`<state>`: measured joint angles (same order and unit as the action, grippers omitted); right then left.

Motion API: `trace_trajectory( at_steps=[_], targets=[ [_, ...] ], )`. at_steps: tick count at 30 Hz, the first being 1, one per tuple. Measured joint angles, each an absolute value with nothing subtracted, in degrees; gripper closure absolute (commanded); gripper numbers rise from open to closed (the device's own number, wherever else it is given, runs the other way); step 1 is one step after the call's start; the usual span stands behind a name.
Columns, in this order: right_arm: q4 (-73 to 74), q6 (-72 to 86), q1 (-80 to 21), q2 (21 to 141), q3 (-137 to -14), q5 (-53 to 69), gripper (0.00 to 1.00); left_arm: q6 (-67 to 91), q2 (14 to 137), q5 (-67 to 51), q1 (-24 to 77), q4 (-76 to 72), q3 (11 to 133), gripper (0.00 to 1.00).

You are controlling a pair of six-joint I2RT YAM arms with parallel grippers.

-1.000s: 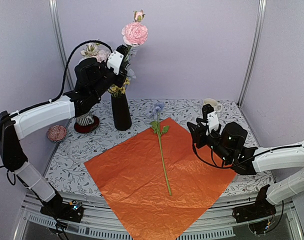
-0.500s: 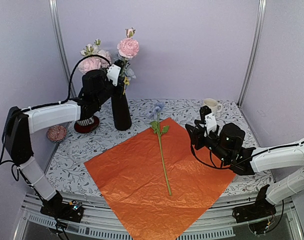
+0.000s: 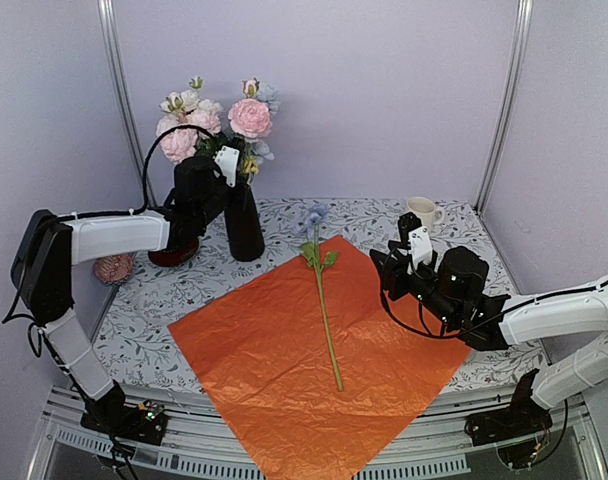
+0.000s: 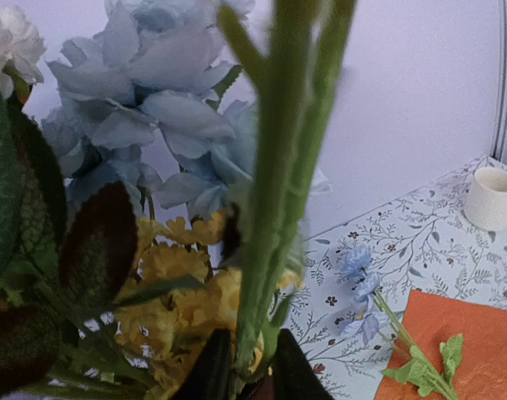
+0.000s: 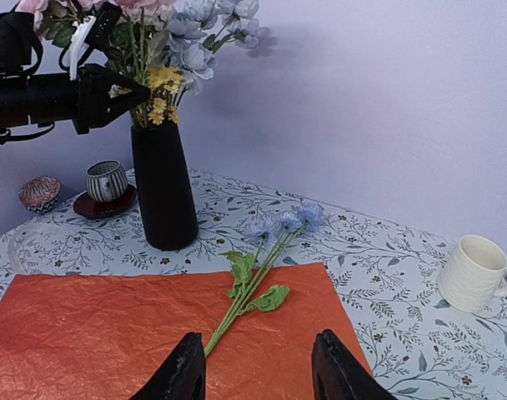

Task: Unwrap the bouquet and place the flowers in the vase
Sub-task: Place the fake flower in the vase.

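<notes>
The tall black vase (image 3: 243,225) (image 5: 163,187) stands at the back left with several flowers (image 3: 199,125) in it: white, pink, pale blue and yellow. My left gripper (image 3: 242,168) (image 4: 241,375) is just above the vase's mouth. The green stems (image 4: 274,208) of a pink flower (image 3: 250,117) stand between its fingers; whether they are pinched is unclear. One blue flower (image 3: 322,300) (image 5: 262,258) lies on the bouquet's orange sheet (image 3: 284,370) (image 5: 87,333), which is spread flat. My right gripper (image 3: 389,270) (image 5: 258,371) hangs open and empty over the sheet's right side.
A white mug (image 3: 421,212) (image 5: 474,273) stands at the back right. A striped cup on a red saucer (image 5: 107,181) and a small pink dish (image 3: 113,266) sit left of the vase. The orange sheet's near corner hangs over the table's front edge.
My left gripper has come down with the pink flower, and its stem has slid into the vase, bringing the head level with the other blooms. The right arm has barely shifted.
</notes>
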<state>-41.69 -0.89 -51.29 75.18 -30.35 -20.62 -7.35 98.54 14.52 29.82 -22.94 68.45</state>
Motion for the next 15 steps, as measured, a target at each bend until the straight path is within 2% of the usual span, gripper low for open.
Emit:
trace_trajectory(
  at_steps=[2, 5, 15],
  targets=[
    [-41.7, -0.9, -51.3, 75.2, -30.3, -20.6, 0.54, -6.7, 98.5, 14.6, 29.8, -22.3, 68.4, 0.65],
    [-41.7, -0.9, -51.3, 75.2, -30.3, -20.6, 0.54, -5.9, 98.5, 14.6, 29.8, -21.3, 68.2, 0.59],
    [-41.2, -0.9, -51.3, 76.9, -30.5, -20.2, 0.53, -3.4, 94.3, 13.1, 29.8, -19.4, 62.6, 0.51]
  ],
)
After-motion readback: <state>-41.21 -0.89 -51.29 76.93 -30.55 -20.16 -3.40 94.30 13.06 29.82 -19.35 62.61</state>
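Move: My left hand has the pink fake flower's stem between its fingers, over the vase, whose middle lies some 16 cm below and about 2 cm ahead, neither left nor right. The striped cup stands about 17 cm left of the vase, level with it. The blue flower still lying out has its middle about 13 cm back and 19 cm right of my left hand. From my right hand, the vase is roughly 21 cm ahead, 27 cm left and 11 cm lower. I open my left fingers to let go of the pink flower's stem over the vase mouth, sinking about 2.5 cm as they spread. Late on I also draw back a good 2 cm from the stems, the fingers tipping some 5 degrees further down. ##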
